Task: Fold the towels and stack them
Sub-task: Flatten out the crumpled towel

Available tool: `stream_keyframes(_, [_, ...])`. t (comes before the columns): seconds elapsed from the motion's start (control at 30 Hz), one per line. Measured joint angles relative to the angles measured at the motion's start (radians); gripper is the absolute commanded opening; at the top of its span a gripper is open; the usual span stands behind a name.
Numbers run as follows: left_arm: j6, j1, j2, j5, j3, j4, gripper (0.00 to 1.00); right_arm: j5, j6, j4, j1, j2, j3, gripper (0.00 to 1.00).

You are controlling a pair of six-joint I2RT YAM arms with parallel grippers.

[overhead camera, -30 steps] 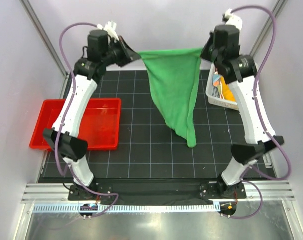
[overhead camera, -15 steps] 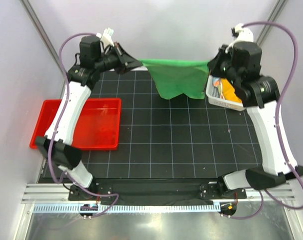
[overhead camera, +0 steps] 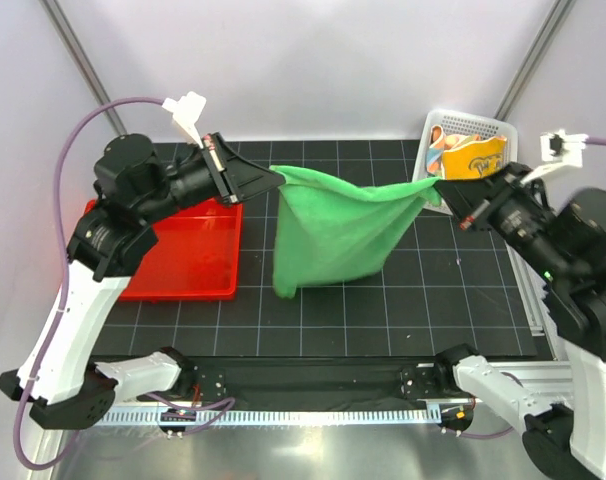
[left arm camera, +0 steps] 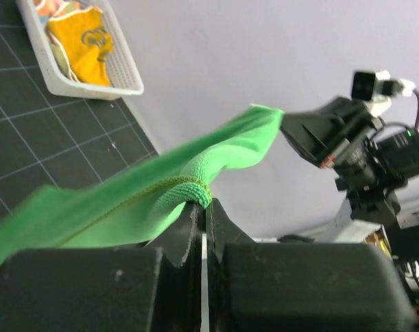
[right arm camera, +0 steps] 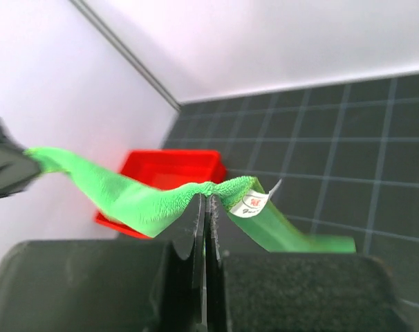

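Note:
A plain green towel [overhead camera: 333, 230] hangs stretched between both grippers above the middle of the black mat, its lower part sagging toward the mat. My left gripper [overhead camera: 275, 180] is shut on the towel's left corner [left arm camera: 196, 188]. My right gripper [overhead camera: 445, 195] is shut on the right corner, where a white label [right arm camera: 249, 203] sticks out. In the right wrist view the towel [right arm camera: 126, 197] runs leftward from my closed jaws. A yellow towel [overhead camera: 473, 158] lies crumpled in the white basket [overhead camera: 463, 117].
A red tray [overhead camera: 183, 250] sits on the mat's left side, under my left arm. The white mesh basket stands at the far right corner, also seen in the left wrist view as the basket [left arm camera: 92, 86]. Grey walls enclose the back and sides.
Both arms have drawn back from the far edge toward the near side, carrying the green towel with them. The towel now spans the mat's middle, and the basket is uncovered.

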Motion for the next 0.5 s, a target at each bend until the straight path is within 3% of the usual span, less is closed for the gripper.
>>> stream_keyframes(0.3, [-0.028, 0.000, -0.016, -0.112, 0.029, -0.080, 0.00, -0.071, 0.133, 0.138, 0.000, -0.061, -0.002, 0.01])
stream_keyframes(0.5, [0.018, 0.024, 0.113, -0.206, 0.126, -0.150, 0.00, -0.002, 0.082, 0.181, 0.000, 0.053, -0.006, 0.01])
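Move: Both hands already pinch the top corners of the green towel, high over the table, so its hanging middle lies roughly 17 cm below them and level fore and aft, about 12 cm to the left hand's right and 12 cm to the right hand's left. The red bin is some 38 cm left of the left hand, 10 cm farther out, 45 cm down; the white basket is 32 cm ahead of the right hand, 20 cm to its right, 42 cm down. Both closed grippers keep their pinch on the towel's top corners. The right hand first goes up about 5 cm and back about 3 with a slight roll, then swings forward again; the left shifts slightly left, then sweeps forward about 5 cm, sinking a little and turning counter-clockwise, carrying the top edge outward over the table. ##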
